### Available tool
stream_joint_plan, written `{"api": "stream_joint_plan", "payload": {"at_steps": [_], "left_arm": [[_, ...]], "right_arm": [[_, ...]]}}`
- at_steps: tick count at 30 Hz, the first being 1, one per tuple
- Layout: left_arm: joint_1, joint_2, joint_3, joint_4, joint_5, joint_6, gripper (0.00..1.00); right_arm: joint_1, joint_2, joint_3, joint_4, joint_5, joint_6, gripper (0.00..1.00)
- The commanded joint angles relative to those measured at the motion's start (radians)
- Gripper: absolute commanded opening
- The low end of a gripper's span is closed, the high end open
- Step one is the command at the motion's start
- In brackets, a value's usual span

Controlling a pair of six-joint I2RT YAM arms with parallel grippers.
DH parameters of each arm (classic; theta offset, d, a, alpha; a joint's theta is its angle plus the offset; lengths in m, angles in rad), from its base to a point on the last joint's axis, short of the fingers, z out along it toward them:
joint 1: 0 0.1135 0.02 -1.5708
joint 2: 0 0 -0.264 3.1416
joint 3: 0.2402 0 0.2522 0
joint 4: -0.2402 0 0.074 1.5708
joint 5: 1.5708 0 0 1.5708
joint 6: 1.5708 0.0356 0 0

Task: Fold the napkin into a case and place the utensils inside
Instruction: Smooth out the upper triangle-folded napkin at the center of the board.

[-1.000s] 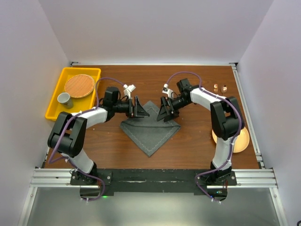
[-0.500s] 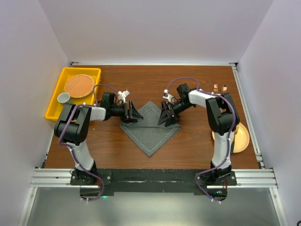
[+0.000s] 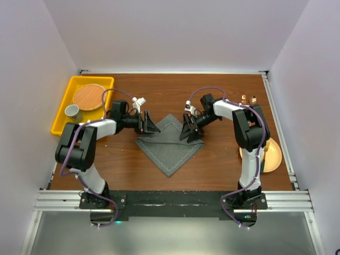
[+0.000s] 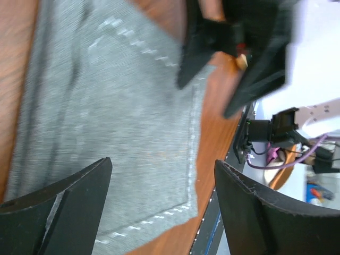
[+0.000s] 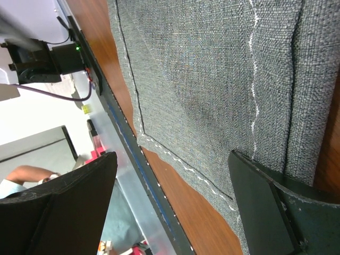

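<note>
The dark grey napkin (image 3: 170, 146) lies flat on the table as a diamond, its light stitched hem showing in both wrist views (image 4: 122, 122) (image 5: 212, 79). My left gripper (image 3: 149, 126) hovers open at the napkin's upper left edge, with cloth and bare wood between its fingers (image 4: 162, 175). My right gripper (image 3: 188, 130) stands open at the upper right edge, one finger (image 5: 281, 207) over the cloth, with cloth and bare wood in the gap (image 5: 170, 175). The left wrist view also shows the right gripper (image 4: 234, 48) across the cloth. Small copper utensils (image 3: 244, 98) rest at the far right.
A yellow tray (image 3: 61, 119) at the back left holds a round woven mat (image 3: 88, 97) and a grey cup (image 3: 72, 111). A yellow-orange plate (image 3: 272, 158) sits at the right, partly behind the right arm. Rails (image 3: 170, 201) bound the near edge.
The left gripper has slid left toward the napkin's left edge, and the right gripper has shifted slightly down. Both stayed open; the napkin has not moved.
</note>
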Motion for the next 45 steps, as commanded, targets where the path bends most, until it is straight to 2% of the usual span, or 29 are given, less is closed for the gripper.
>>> {"api": "stream_joint_plan", "payload": {"at_steps": [1,6,10,14,18,24,28,34,37,38,39,41,42,45], "left_arm": [[-0.007,-0.18,0.034,-0.071,0.029,0.069,0.82],[-0.041,-0.241,-0.011,-0.107,0.004,0.079,0.81],[-0.05,-0.215,-0.041,-0.085,-0.037,0.082,0.8],[-0.04,-0.105,-0.02,-0.107,-0.076,0.155,0.8],[0.017,-0.004,-0.038,-0.148,-0.102,0.192,0.8],[0.066,0.121,-0.064,-0.13,-0.111,0.203,0.78],[0.066,0.102,-0.017,-0.137,-0.085,0.223,0.78],[0.066,-0.066,0.057,-0.235,-0.001,0.293,0.79],[0.066,-0.147,0.066,-0.271,0.015,0.307,0.72],[0.066,-0.163,0.061,-0.269,0.027,0.288,0.68],[0.066,-0.175,0.055,-0.259,0.038,0.272,0.6],[0.063,-0.215,0.023,-0.22,0.051,0.213,0.52],[0.062,-0.224,0.012,-0.211,0.048,0.202,0.47],[0.062,-0.235,-0.008,-0.203,0.027,0.198,0.44]], "right_arm": [[0.0,-0.086,0.035,-0.026,-0.013,0.021,0.9],[0.011,-0.123,0.01,-0.019,-0.024,0.059,0.9],[0.023,-0.107,-0.008,0.026,-0.016,0.076,0.9],[0.025,-0.039,-0.008,0.001,0.013,0.033,0.9],[0.013,0.015,-0.007,-0.045,0.053,-0.059,0.9],[0.002,0.085,-0.014,-0.048,0.09,-0.102,0.9],[-0.001,0.087,-0.007,-0.048,0.102,-0.107,0.9],[0.003,0.018,0.039,-0.094,0.045,-0.094,0.89],[0.003,-0.04,0.047,-0.092,0.021,-0.07,0.79],[0.003,-0.053,0.048,-0.091,0.019,-0.055,0.7],[0.002,-0.062,0.047,-0.085,0.013,-0.047,0.65],[0.003,-0.09,0.041,-0.074,0.008,-0.021,0.59],[0.005,-0.096,0.038,-0.057,0.01,-0.012,0.53],[0.006,-0.111,0.047,-0.008,0.019,0.021,0.49]]}}
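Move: The folded napkin's middle is about 8 cm to my left hand's right, 7 cm back and 5 cm below it; its left corner is some 6 cm left and 5 cm back. From my right hand the napkin's middle is about 8 cm left, 5 cm back and 2 cm below, with its right corner some 6 cm right and 4 cm back, and its far corner about 8 cm ahead and 8 cm left. I bring my left hand up about 7 cm and slightly back, then drop some 10 cm towards the napkin's upper left side, easing left, and stay low before rising about 8 cm. My right hand makes a smaller hop beside the crease, up 3 cm and down again a centimetre nearer me, rests low, then starts lifting. Both grippers, wide until then, half close as they rise. ##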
